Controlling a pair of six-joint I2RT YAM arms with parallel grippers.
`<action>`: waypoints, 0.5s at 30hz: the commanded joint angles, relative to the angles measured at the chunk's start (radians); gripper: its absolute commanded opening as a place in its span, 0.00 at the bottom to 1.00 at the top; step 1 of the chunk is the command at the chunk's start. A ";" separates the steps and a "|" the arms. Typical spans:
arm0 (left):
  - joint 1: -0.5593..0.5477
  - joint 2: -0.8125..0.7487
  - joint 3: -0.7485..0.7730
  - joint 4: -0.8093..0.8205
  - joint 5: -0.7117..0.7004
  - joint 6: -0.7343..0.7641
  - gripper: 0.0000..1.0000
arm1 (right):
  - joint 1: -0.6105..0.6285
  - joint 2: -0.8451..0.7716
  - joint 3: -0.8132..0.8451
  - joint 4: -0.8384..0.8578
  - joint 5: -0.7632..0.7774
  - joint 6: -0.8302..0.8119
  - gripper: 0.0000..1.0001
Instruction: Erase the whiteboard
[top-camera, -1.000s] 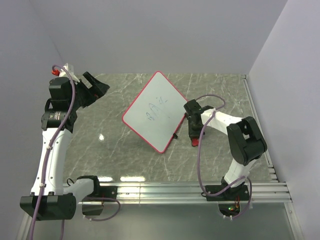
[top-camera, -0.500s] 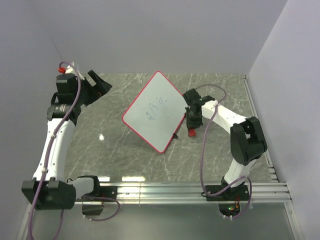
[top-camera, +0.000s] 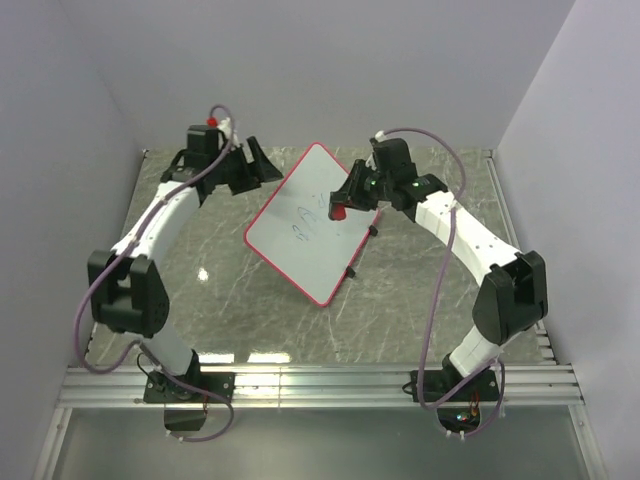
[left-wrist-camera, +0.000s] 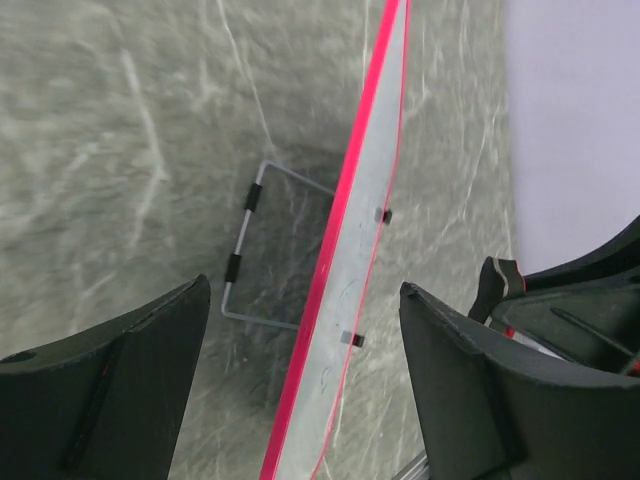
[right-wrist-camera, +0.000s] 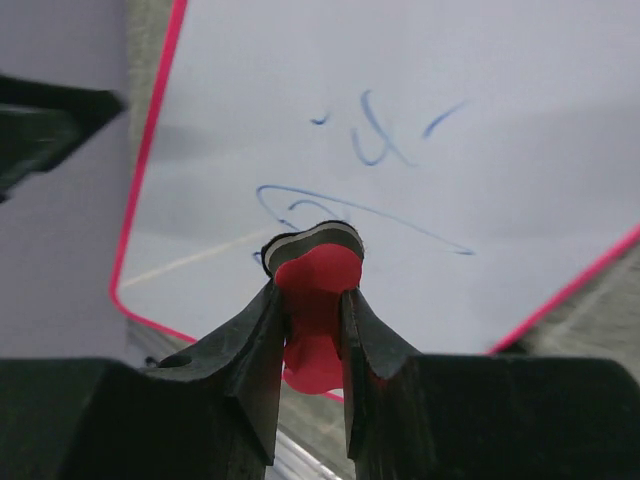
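The whiteboard (top-camera: 300, 250) leans tilted on a wire stand (left-wrist-camera: 243, 248), red-framed, with blue scribbles (top-camera: 308, 222) on its face. My right gripper (top-camera: 345, 203) is shut on a small red eraser (top-camera: 339, 212) and holds it in front of the board's upper part. In the right wrist view the eraser (right-wrist-camera: 316, 270) points its dark felt edge at the whiteboard (right-wrist-camera: 480, 90), just below the scribbles (right-wrist-camera: 375, 145). My left gripper (top-camera: 262, 160) stands open behind the board's top left edge. From the left wrist the whiteboard (left-wrist-camera: 355, 270) is seen edge-on between the open fingers (left-wrist-camera: 120, 380), touching neither.
The board stands on a grey marbled table (top-camera: 220, 290). White walls close in the back and both sides. A metal rail (top-camera: 330, 385) carrying both arm bases runs along the near edge.
The right gripper has risen from the table right of the board, carrying the eraser to the board's face. The left arm has swung from the far left to the board's top left edge.
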 joint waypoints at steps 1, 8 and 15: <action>-0.056 0.067 0.080 0.016 0.054 0.044 0.82 | 0.023 0.021 -0.043 0.223 -0.138 0.114 0.00; -0.087 0.145 0.114 0.001 0.074 0.062 0.69 | 0.026 0.102 0.010 0.271 -0.135 0.142 0.00; -0.088 0.174 0.159 -0.038 0.098 0.102 0.41 | 0.033 0.150 0.085 0.289 -0.135 0.179 0.00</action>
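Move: The whiteboard's raised left edge is about 5 cm to the right of the open left gripper and 5 cm below it, roughly 1 cm farther out; the red eraser in the other hand is some 15 cm right, 6 cm back and 3 cm lower. For the right gripper, the blue marks are about 6 cm left, 1 cm ahead and 8 cm below, and that raised edge is 12 cm left, 6 cm ahead, 2 cm below. Bring the left gripper about 5 cm right and 4 cm down to the whiteboard's raised left edge, turning some 10 degrees clockwise, then hold it nearly still there and close the fingers to about half open, one on each side of the edge. Meanwhile keep the eraser gripped in the right hand and carry it about 5 cm left and slightly forward towards the blue marks, easing a little lower. ##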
